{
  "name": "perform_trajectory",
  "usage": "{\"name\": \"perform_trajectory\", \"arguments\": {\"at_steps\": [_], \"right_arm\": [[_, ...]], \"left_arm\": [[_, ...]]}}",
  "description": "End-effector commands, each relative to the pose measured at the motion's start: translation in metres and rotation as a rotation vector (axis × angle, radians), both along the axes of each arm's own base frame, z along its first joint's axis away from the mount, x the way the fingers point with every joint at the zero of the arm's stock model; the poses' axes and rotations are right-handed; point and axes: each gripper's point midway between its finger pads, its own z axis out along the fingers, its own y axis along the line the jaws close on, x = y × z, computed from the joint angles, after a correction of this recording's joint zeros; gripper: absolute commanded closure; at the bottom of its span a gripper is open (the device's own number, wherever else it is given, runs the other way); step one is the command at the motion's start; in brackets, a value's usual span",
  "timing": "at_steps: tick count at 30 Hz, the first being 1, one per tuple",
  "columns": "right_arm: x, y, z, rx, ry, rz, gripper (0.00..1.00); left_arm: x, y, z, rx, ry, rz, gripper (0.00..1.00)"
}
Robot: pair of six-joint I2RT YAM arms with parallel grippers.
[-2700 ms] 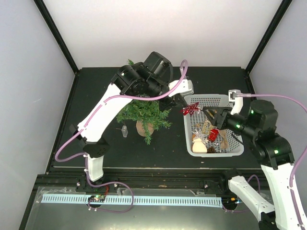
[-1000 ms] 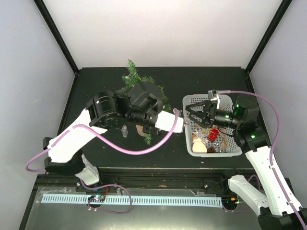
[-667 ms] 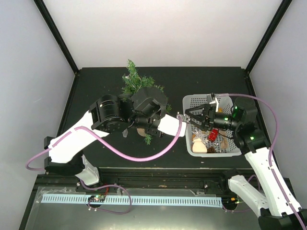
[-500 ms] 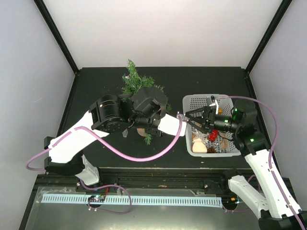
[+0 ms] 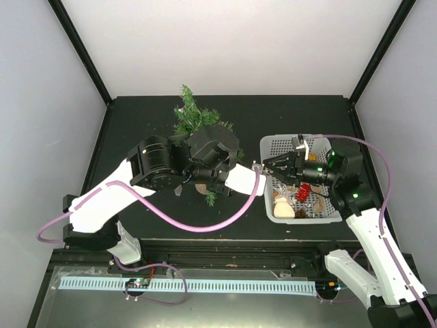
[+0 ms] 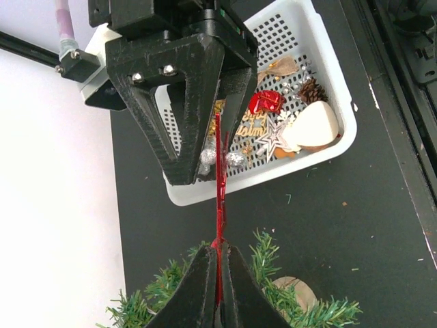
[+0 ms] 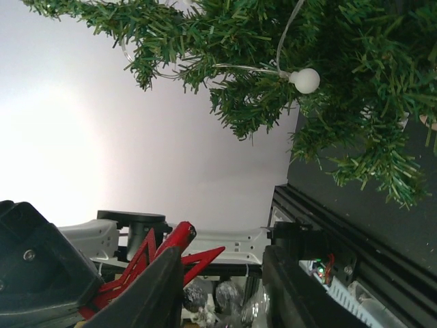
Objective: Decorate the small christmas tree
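Note:
The small christmas tree (image 5: 193, 117) stands at the table's middle, partly under my left arm; its branches fill the top of the right wrist view (image 7: 341, 75). My left gripper (image 6: 220, 263) is shut on a flat red star ornament (image 6: 220, 205), held edge-on over the tree's branches (image 6: 273, 297) and its tan base (image 6: 300, 290). My right gripper (image 6: 208, 164) faces it tip to tip, its jaws standing apart on either side of the star's far end. In the right wrist view the star (image 7: 136, 266) lies against the left finger, and the right gripper (image 7: 222, 287) shows a gap beside it.
A white perforated basket (image 5: 300, 143) at the right holds several ornaments: a red one, a pine cone, silver balls, a gold script piece. A white bead on a clear string (image 7: 304, 80) hangs in the tree. A small clear ornament (image 5: 177, 188) lies left of the base.
My right gripper has slid a little left to the star and its jaws have narrowed around it. The left arm has settled, still holding the star.

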Motion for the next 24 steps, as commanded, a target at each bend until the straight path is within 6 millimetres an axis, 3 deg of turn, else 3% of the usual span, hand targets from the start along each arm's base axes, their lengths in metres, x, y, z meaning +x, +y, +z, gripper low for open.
{"name": "perform_trajectory", "arguments": {"at_steps": [1,5,9,17,24], "right_arm": [[0.004,0.001,0.008,0.016,-0.033,-0.002,0.70],[0.008,0.002,0.011,0.015,-0.037,-0.014,0.83],[0.012,0.001,0.010,0.008,-0.036,-0.025,0.90],[0.018,0.001,-0.001,-0.010,-0.017,-0.049,0.94],[0.021,0.002,0.001,-0.013,-0.021,-0.046,0.95]], "left_arm": [[-0.003,-0.003,0.001,-0.004,-0.013,-0.009,0.98],[-0.005,-0.004,-0.004,0.009,-0.006,-0.017,0.98],[-0.005,-0.004,-0.009,0.024,-0.006,-0.014,0.99],[-0.002,-0.001,-0.017,0.046,-0.015,-0.004,0.98],[0.001,0.003,-0.027,0.078,-0.042,0.001,0.99]]}}
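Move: The left hand holds the thin red star, which sticks out past its pads, about 2 cm forward, 3 right and 3 down. The silver beads by the star lie some 4 cm forward of the left hand, 6 right and 7 below; from the right hand they are only about 1 cm back, 1 left and 1 down. The right hand has the tree about 20 cm left, 5 forward and 7 lower, and the basket's middle some 17 cm right, 7 forward and 27 below. Down goes the left hand, about 4 cm, its left side rolling up slightly, the red star still pinched. Meanwhile the right hand eases about 2 cm forward and finishes closing its part-open fingers almost fully beside the silver beads, on the forward side of the star rather than across it. ##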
